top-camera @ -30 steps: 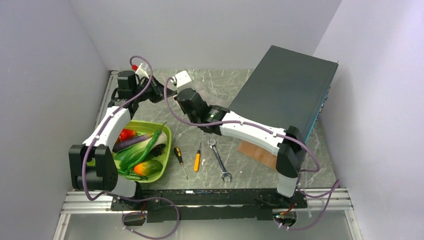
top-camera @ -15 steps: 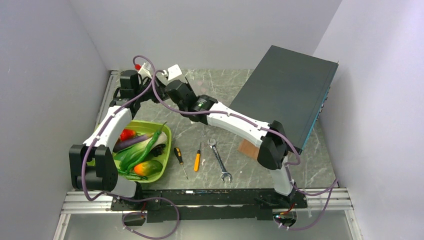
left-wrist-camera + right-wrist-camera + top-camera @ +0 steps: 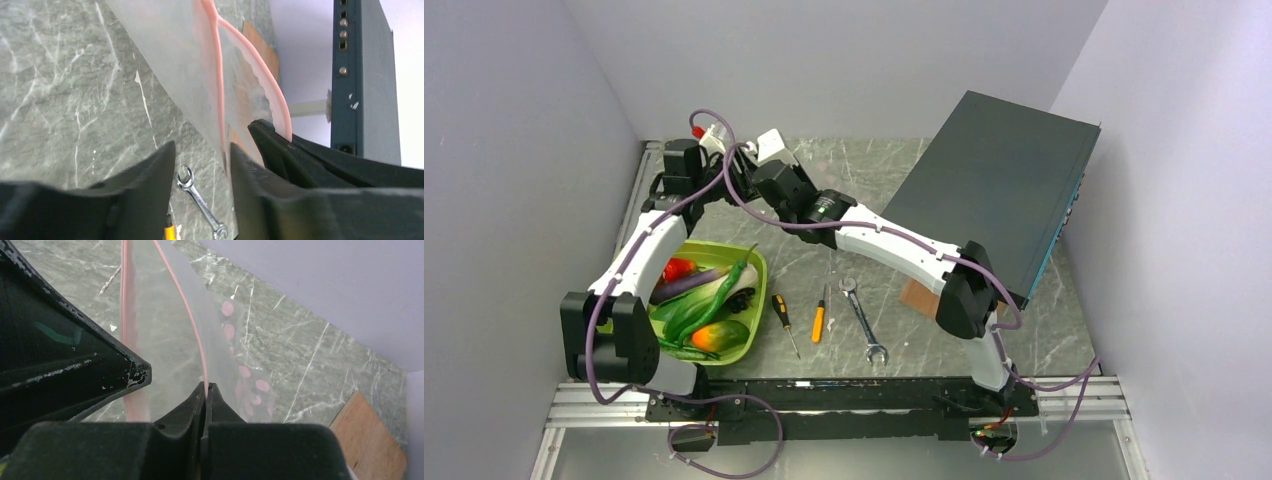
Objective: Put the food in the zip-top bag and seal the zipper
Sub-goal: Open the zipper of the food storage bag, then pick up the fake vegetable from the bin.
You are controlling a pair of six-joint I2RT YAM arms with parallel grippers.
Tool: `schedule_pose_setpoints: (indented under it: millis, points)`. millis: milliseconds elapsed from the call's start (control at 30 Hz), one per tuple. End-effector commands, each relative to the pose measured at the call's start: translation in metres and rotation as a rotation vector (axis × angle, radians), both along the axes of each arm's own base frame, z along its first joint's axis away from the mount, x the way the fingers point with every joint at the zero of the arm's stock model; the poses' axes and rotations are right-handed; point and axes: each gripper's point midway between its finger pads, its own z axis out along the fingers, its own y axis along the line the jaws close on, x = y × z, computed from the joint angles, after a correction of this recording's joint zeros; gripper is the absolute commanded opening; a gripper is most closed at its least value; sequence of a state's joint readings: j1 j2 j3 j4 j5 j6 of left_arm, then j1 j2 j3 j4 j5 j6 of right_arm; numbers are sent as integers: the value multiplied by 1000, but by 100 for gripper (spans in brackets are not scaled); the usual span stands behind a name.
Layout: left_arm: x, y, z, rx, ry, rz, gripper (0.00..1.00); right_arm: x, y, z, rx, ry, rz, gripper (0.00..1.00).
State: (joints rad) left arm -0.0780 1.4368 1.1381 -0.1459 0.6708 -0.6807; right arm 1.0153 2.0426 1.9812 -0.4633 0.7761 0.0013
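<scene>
The clear zip-top bag (image 3: 170,55) hangs above the table at the back left, between my two grippers. Its pinkish zipper (image 3: 218,100) runs down to my left gripper (image 3: 202,147), which is open; the strip lies just inside its right finger. My right gripper (image 3: 205,386) is shut on one zipper strip (image 3: 192,320) of the bag (image 3: 165,335). In the top view both grippers meet, left (image 3: 727,170) and right (image 3: 751,177); the bag hardly shows there. The food, a red piece (image 3: 677,268), a green pepper (image 3: 724,285) and an orange piece (image 3: 714,335), lies in the lime-green tray (image 3: 756,268).
Two screwdrivers (image 3: 781,312) (image 3: 819,320) and a wrench (image 3: 864,320) lie at the front middle. A big dark box (image 3: 1004,180) leans at the back right, with a wooden board (image 3: 929,305) at its foot. Walls close in the left, back and right.
My right arm has swung left and back, bringing its gripper from mid-table up beside my left gripper. The left arm has barely moved. The food lies unchanged in the tray.
</scene>
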Motion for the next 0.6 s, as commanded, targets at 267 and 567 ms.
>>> schedule_pose_setpoints:
  millis: [267, 567]
  points:
    - [-54, 35, 30, 269, -182, 135, 79, 2, 4, 41, 123, -25, 88, 0]
    - [-179, 112, -6, 494, 12, 421, 92, -6, -5, 36, 176, -7, 144, 0]
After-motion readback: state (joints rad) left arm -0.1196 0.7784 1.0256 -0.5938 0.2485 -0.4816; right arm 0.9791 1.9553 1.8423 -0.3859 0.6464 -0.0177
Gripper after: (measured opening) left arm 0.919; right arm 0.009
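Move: The left hand is already opening on the bag's near zipper rim, which still runs between its fingertips. From that hand the green food basket's middle lies about 15 cm back, 15 cm left and 20 cm below; the black-and-yellow screwdriver is some 19 cm back and 3 cm right, as far below. The right hand pinches the bag's other rim; from it the basket is roughly 17 cm back, 19 cm left and 21 cm below. Back towards its base goes the left hand, after a short start leftward and up: about 13 cm back in all, drifting left and rising some 5 cm, away from the bag and towards the basket, its fingers spreading wide to come clear of the near rim while the wrist rolls and swings some 20 degrees. The right hand stays practically in place, still pinching the other rim. ##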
